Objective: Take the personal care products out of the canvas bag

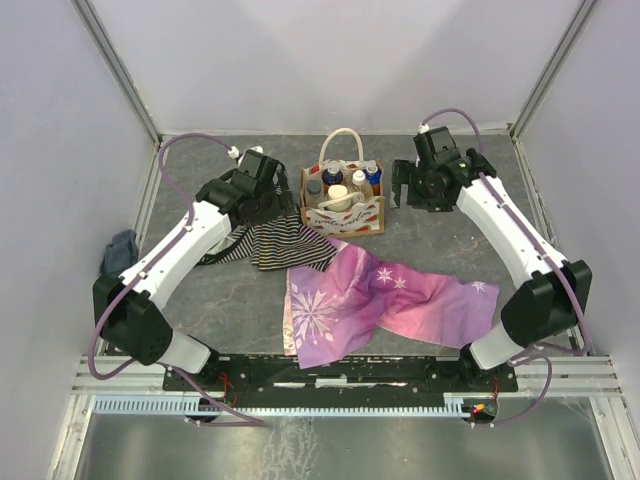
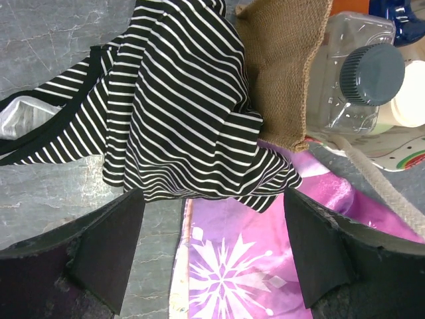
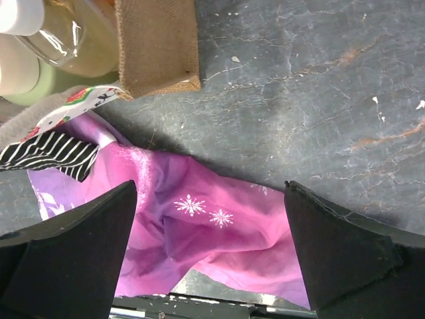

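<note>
The canvas bag point(image 1: 345, 210) stands upright at the back middle of the table, its cream handles point(image 1: 342, 140) looped above it. Inside it are the personal care products: two blue pump tops point(image 1: 333, 172), a dark-capped clear bottle point(image 2: 372, 73) and cream-capped ones point(image 1: 340, 193). My left gripper point(image 1: 272, 200) hovers open just left of the bag, over the striped cloth point(image 2: 179, 100), with the bag's burlap wall point(image 2: 282, 66) ahead to its right. Just right of the bag, my right gripper point(image 1: 400, 188) is open with nothing between its fingers. Its wrist view shows the bag's corner point(image 3: 156, 43) and a beige bottle point(image 3: 73, 40).
A black-and-white striped cloth point(image 1: 275, 243) lies against the bag's left front. In front of the bag spreads a pink snowflake cloth point(image 1: 380, 300). A grey-blue cloth point(image 1: 120, 250) sits at the left wall. Metal rails and white walls enclose the table.
</note>
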Tool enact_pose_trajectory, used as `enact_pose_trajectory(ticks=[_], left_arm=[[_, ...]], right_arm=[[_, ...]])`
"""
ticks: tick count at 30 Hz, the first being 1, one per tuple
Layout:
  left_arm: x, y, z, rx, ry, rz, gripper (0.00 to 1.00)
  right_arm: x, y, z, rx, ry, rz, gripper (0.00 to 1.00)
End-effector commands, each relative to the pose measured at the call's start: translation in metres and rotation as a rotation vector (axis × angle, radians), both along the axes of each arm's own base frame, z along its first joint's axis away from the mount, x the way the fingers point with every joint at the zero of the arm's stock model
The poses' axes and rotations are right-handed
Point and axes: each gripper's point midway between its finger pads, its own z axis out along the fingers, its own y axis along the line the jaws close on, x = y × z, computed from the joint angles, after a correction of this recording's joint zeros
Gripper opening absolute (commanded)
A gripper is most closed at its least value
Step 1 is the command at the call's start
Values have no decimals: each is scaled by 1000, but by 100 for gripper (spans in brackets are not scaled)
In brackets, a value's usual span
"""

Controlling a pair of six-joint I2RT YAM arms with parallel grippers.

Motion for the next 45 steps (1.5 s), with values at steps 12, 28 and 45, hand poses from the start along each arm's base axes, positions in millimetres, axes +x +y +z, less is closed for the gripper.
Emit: enact_pose_trajectory(ticks=[12, 28, 45], left_arm=[[-1, 10, 9, 51, -46, -37, 90], [-5, -26, -86, -46, 107, -141, 87], [15, 19, -156, 249, 281, 61, 90]], right_arm=[[38, 32, 49, 79, -64, 125, 99], [-123, 108, -85, -15, 273, 286, 97], [-154, 107, -145, -248, 390, 290, 98]])
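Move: The striped cloth lies under the left hand, its folded bulk about 3 cm ahead, 2 cm to the left and 17 cm below. The right hand is bound for the pink cloth, whose middle is some 15 cm back, 11 cm to its left and 19 cm below. The canvas bag stands between the hands: about 14 cm right and 6 cm ahead of the left, 19 cm left and 5 cm ahead of the right, its middle roughly 12 cm lower than both. The left fingertips come down onto the near edge of the striped cloth, straddling it after a drop of about 16 cm, open and tipping steeper. The right hand first edges forward and left and rises beside the bag, then sweeps back, left and down, some 15 cm nearer its base overall, tipping its still-open fingers about 20 degrees steeper towards the pink cloth. ##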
